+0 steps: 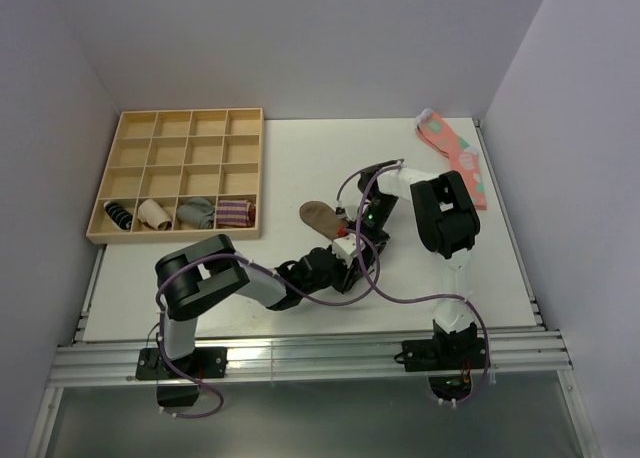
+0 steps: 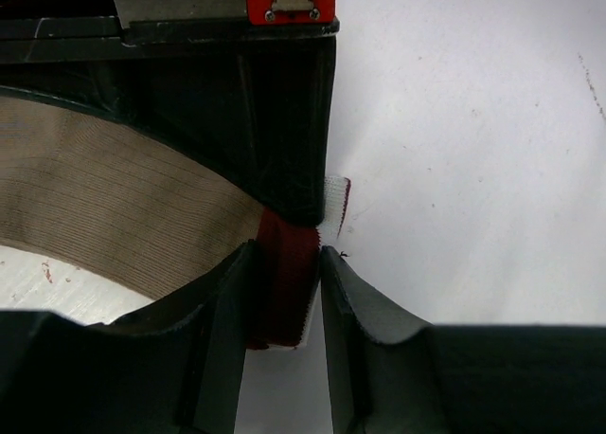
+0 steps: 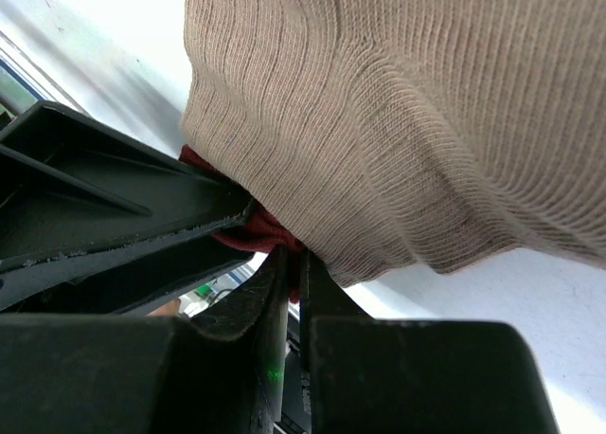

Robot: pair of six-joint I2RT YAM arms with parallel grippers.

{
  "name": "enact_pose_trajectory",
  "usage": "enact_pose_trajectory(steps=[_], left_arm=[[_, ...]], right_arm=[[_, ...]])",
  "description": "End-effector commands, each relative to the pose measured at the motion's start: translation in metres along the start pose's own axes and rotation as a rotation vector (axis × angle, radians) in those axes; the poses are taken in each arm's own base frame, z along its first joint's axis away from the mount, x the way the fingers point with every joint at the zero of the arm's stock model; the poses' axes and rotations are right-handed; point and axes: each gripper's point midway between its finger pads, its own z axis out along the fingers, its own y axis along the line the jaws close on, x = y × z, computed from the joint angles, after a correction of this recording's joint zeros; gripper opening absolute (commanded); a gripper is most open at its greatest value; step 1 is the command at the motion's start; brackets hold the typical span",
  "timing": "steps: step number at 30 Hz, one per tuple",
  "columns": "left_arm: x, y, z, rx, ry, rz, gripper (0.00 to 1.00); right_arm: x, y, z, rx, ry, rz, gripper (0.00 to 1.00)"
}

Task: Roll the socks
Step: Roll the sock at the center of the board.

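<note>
The tan-brown sock [image 1: 320,218] lies mid-table, its toe end pointing away from the arms. Its dark red and white cuff [image 2: 284,282] is between the fingers of my left gripper [image 2: 287,254], which is still closing on it. In the right wrist view the ribbed tan body [image 3: 407,121] fills the top, and my right gripper [image 3: 294,257] is shut on a fold of the red cuff [image 3: 248,233] just below it. From above, the left gripper [image 1: 340,257] and right gripper [image 1: 350,234] meet tip to tip at the sock's near end, hiding the cuff.
A wooden compartment tray [image 1: 175,234] stands at the back left, holding a dark striped bundle [image 1: 120,215], a beige one [image 1: 155,213], a grey one [image 1: 197,213] and a purple-striped one [image 1: 235,213] in its front row. A coral-pink dotted sock [image 1: 455,153] lies at the back right by the wall.
</note>
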Motion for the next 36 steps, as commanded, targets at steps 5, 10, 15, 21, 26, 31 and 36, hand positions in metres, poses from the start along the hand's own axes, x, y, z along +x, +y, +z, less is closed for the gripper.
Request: enact_pose_trajectory(steps=[5, 10, 15, 21, 26, 31, 36], left_arm=[[0.034, 0.022, -0.002, -0.099, 0.121, 0.082, 0.39], [0.041, 0.018, -0.002, -0.099, 0.142, 0.115, 0.39], [0.051, 0.016, 0.000, -0.089, 0.179, 0.113, 0.30], [0.058, 0.009, 0.001, -0.010, 0.243, 0.033, 0.07], [0.065, 0.011, -0.005, 0.020, 0.305, -0.022, 0.00], [0.071, 0.005, -0.010, 0.101, 0.348, -0.116, 0.00], [0.077, 0.013, -0.013, 0.127, 0.393, -0.222, 0.00]], right_arm=[[-0.020, -0.012, 0.006, -0.001, -0.048, -0.049, 0.00], [-0.019, -0.014, 0.004, -0.028, -0.050, -0.033, 0.00], [-0.020, -0.017, 0.000, -0.025, -0.068, -0.033, 0.00], [-0.020, -0.016, -0.002, -0.021, -0.114, -0.051, 0.18], [-0.029, -0.015, -0.011, -0.003, -0.202, -0.084, 0.41], [-0.039, -0.008, -0.031, 0.030, -0.316, -0.123, 0.49], [-0.047, -0.006, -0.054, 0.034, -0.439, -0.143, 0.50]])
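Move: The sock's folded maroon cuff sits between the left hand's open fingers, about 1 cm ahead and 1 cm right of the hand point at nearly the same height. The right hand still grips that cuff right at its fingertips. From the left hand, the sock's toe lies some 10 cm ahead and 11 cm left, and the striped rolled sock in the tray about 11 cm ahead and 30 cm left. Left hand pinches the cuff nearly in place; right opens, then draws off some 3 cm forward and up. ##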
